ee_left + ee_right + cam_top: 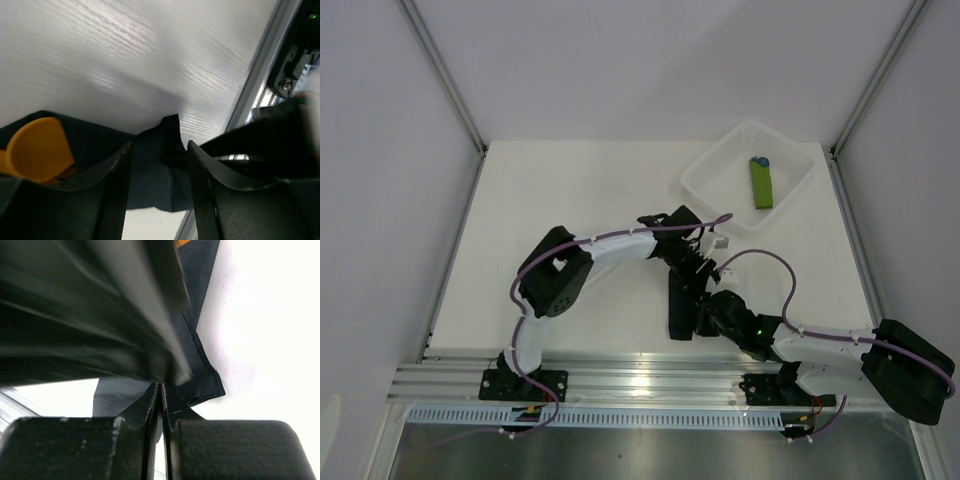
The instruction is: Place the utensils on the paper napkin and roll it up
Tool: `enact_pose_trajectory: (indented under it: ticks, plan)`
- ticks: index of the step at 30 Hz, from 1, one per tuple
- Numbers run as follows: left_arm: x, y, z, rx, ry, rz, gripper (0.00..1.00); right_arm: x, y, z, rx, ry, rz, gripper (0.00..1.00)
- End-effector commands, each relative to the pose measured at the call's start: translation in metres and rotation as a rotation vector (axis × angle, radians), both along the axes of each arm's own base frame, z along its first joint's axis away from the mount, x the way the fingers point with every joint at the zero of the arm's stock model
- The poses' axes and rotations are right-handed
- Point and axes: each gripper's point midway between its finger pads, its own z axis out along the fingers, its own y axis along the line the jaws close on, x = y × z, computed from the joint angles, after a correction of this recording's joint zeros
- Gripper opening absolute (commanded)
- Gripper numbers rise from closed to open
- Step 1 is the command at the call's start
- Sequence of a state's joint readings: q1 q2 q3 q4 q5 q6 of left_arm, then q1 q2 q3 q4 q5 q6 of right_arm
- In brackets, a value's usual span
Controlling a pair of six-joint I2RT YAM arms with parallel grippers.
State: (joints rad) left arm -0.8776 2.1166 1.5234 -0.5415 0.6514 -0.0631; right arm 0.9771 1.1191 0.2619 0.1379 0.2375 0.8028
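Note:
The paper napkin (678,305) lies as a narrow black roll near the table's front edge, between both grippers. Seen from the left wrist, the napkin (155,175) sits in the gap of my left gripper (160,146), which is open and straddles a folded corner without pinching it. An orange spoon bowl (37,150), one of the utensils, pokes out of the roll at the left. My right gripper (161,386) is shut on a fold of the napkin (202,372); a sliver of orange utensil (183,242) shows at the top. From above, the left gripper (695,272) is over the roll's far end and the right gripper (705,315) beside its near end.
A clear plastic tub (720,160) stands at the back right, holding a green rolled bundle (761,185) with a blue tip. An aluminium rail (640,375) runs along the near table edge, close to the roll, and the same rail (255,85) shows in the left wrist view.

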Motion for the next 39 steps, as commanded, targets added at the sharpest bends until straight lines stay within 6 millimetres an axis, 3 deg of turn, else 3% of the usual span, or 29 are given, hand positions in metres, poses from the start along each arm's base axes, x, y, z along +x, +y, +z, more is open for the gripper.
enact_pose_trajectory:
  ticks: [1,5,9,13,19,23,28,35,37,39]
  plan:
    - [0.027,-0.008,0.082,-0.158,-0.173,-0.01,0.52,-0.009,-0.02,-0.02,-0.065,0.057,-0.033,0.08]
    - [0.043,0.013,0.084,-0.145,-0.221,0.019,0.48,-0.008,-0.018,-0.018,-0.048,0.051,-0.032,0.08]
    - [0.02,0.027,0.071,-0.135,-0.238,-0.068,0.21,-0.007,-0.018,-0.017,-0.045,0.046,-0.028,0.08]
    - [0.001,0.034,0.042,-0.077,-0.206,-0.134,0.11,-0.006,-0.017,-0.015,-0.041,0.037,-0.019,0.08]
    - [-0.003,0.032,0.011,-0.025,-0.144,-0.144,0.11,-0.006,-0.017,-0.016,-0.037,0.041,-0.018,0.08]
    - [0.005,0.028,-0.005,0.023,-0.127,-0.114,0.13,-0.005,-0.016,-0.015,-0.038,0.035,-0.007,0.08]
    - [0.002,0.035,-0.027,0.107,-0.055,-0.074,0.12,-0.004,-0.014,-0.006,-0.033,0.024,0.01,0.08]
    - [0.001,0.036,-0.036,0.12,-0.045,-0.06,0.12,-0.001,-0.008,0.028,0.01,-0.045,0.053,0.09]
    - [0.0,0.037,-0.037,0.121,-0.04,-0.061,0.12,-0.004,-0.007,0.042,0.023,-0.07,0.075,0.09]
    - [-0.001,0.036,-0.036,0.116,-0.034,-0.061,0.12,-0.006,0.007,0.066,0.079,-0.101,0.132,0.09]
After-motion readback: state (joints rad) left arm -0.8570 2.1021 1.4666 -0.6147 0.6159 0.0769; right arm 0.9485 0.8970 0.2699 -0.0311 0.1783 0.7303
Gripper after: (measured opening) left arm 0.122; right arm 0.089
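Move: The napkin, folded into a strip, has its middle about 4 cm to the left of my open left hand, 1 cm ahead and some 3 cm below. The spoon's bowl lies on the strip 6 cm ahead of that hand and 4 cm to its left, with the fork's tines about 2 cm farther left. From my right hand, its shut tips down at the fold, the napkin's middle is roughly 4 cm ahead, 3 cm left and 1 cm lower. I swing my left hand up and forward, rising some 6.5 cm clear of the fold, draw it back and to the left while closing its fingers, then lower it about 8.5 cm so the shut tips rest on the folded flap. My right hand keeps its closed tips on the napkin meanwhile, and lifts off to the right about 2 cm only once the left is down. ##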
